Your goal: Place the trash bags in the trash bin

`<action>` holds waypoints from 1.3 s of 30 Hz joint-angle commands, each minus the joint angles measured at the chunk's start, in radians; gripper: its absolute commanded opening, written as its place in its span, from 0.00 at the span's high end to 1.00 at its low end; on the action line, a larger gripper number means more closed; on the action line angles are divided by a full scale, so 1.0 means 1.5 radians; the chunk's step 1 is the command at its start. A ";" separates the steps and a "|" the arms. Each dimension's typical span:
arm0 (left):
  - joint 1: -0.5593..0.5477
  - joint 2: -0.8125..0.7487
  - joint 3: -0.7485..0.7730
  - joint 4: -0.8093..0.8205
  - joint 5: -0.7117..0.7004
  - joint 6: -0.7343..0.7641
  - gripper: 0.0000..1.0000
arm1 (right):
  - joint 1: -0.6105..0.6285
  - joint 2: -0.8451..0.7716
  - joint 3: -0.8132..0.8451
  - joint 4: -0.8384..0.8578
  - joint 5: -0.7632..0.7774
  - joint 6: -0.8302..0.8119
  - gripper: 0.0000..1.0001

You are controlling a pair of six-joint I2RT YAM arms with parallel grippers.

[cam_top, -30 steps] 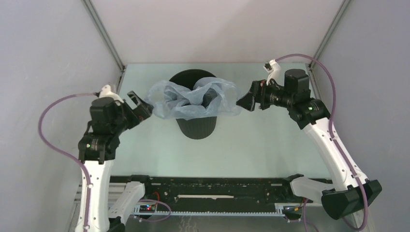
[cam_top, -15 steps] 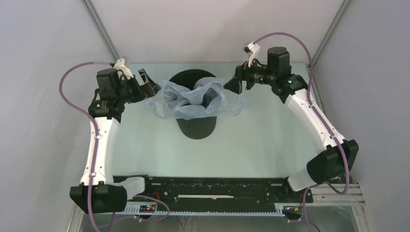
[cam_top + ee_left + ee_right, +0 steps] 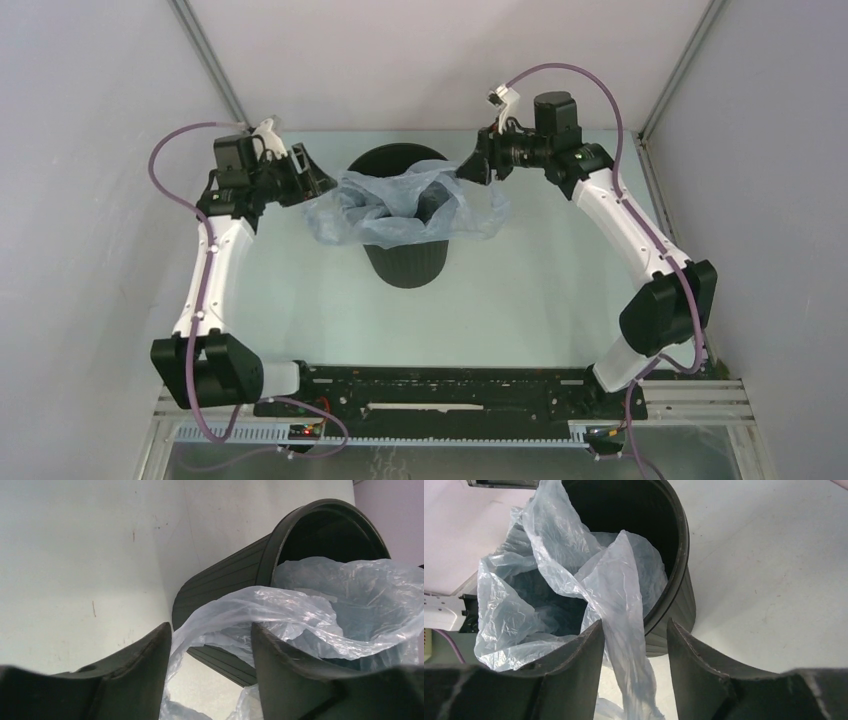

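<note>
The black round trash bin (image 3: 405, 265) stands upright at the table's middle back. The pale translucent trash bag (image 3: 400, 205) is draped over its mouth, its middle sagging inside and its edges hanging over the left and right rim. My left gripper (image 3: 322, 186) is open at the bag's left edge; in the left wrist view the film (image 3: 240, 610) lies between the fingers, the bin (image 3: 235, 580) beyond. My right gripper (image 3: 466, 170) is open at the bag's back right; in the right wrist view a strip of film (image 3: 624, 630) hangs between the fingers over the bin rim (image 3: 681, 560).
Grey enclosure walls stand close on the left, back and right. The pale table surface (image 3: 520, 300) surrounds the bin. A black rail (image 3: 430, 385) with both arm bases runs along the near edge.
Both arms have swung toward the back, to either side of the bin's mouth. Both grippers now straddle the bag's edges. The bag has barely shifted.
</note>
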 commanded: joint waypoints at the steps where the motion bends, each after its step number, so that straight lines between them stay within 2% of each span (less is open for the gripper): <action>1: 0.010 0.004 0.017 0.043 0.034 -0.024 0.43 | -0.008 0.003 0.029 0.045 0.012 0.064 0.52; 3: 0.013 0.011 0.019 0.062 0.030 -0.056 0.56 | -0.015 0.010 0.019 0.078 0.020 0.121 0.70; 5: 0.015 0.014 0.015 0.090 0.027 -0.094 0.65 | -0.024 0.021 0.012 0.118 0.002 0.184 0.81; 8: 0.016 0.022 0.013 0.120 0.012 -0.143 0.81 | -0.038 0.042 0.009 0.171 0.014 0.286 0.92; 10: 0.018 0.031 0.010 0.134 0.002 -0.165 0.88 | -0.044 0.060 0.008 0.213 0.015 0.361 0.98; 13: 0.021 0.050 0.006 0.149 -0.003 -0.205 0.99 | -0.050 0.100 0.024 0.242 0.008 0.424 1.00; 19: 0.025 0.082 -0.017 0.204 0.015 -0.286 1.00 | -0.072 0.164 0.057 0.256 -0.015 0.537 1.00; 24: 0.027 0.099 -0.022 0.227 0.025 -0.303 1.00 | -0.078 0.195 0.072 0.278 -0.033 0.572 1.00; 28: 0.031 0.102 -0.051 0.320 0.073 -0.337 1.00 | -0.082 0.220 0.083 0.327 -0.044 0.627 1.00; 31: 0.031 0.112 -0.054 0.359 0.092 -0.372 0.96 | -0.084 0.234 0.087 0.335 -0.028 0.659 1.00; 39: 0.037 0.162 -0.017 0.281 0.056 -0.407 0.97 | -0.095 0.270 0.084 0.327 -0.002 0.704 1.00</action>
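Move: The trash bag's free far edge runs between the open fingers of both hands, within about a centimetre of each hand point. The trash bin's mouth is centred about 21 cm to the right of the left hand, level with it fore and aft, and some 5 cm lower. From the right hand the mouth is about 23 cm to the left, 4 cm back and some 8 cm lower. The bin's far rim, still bare, lies roughly 12 cm farther out than the mouth's centre. The bag's edge is pinched at both ends as the two grippers shut on it, then drawn forward over the mouth towards the far rim, the left hand going about 8 cm and the right about 12 cm. The right hand also ends some 4 cm lower, after a slight rise, and rolls strongly; the left rolls about 30 degrees and stays near its height. ##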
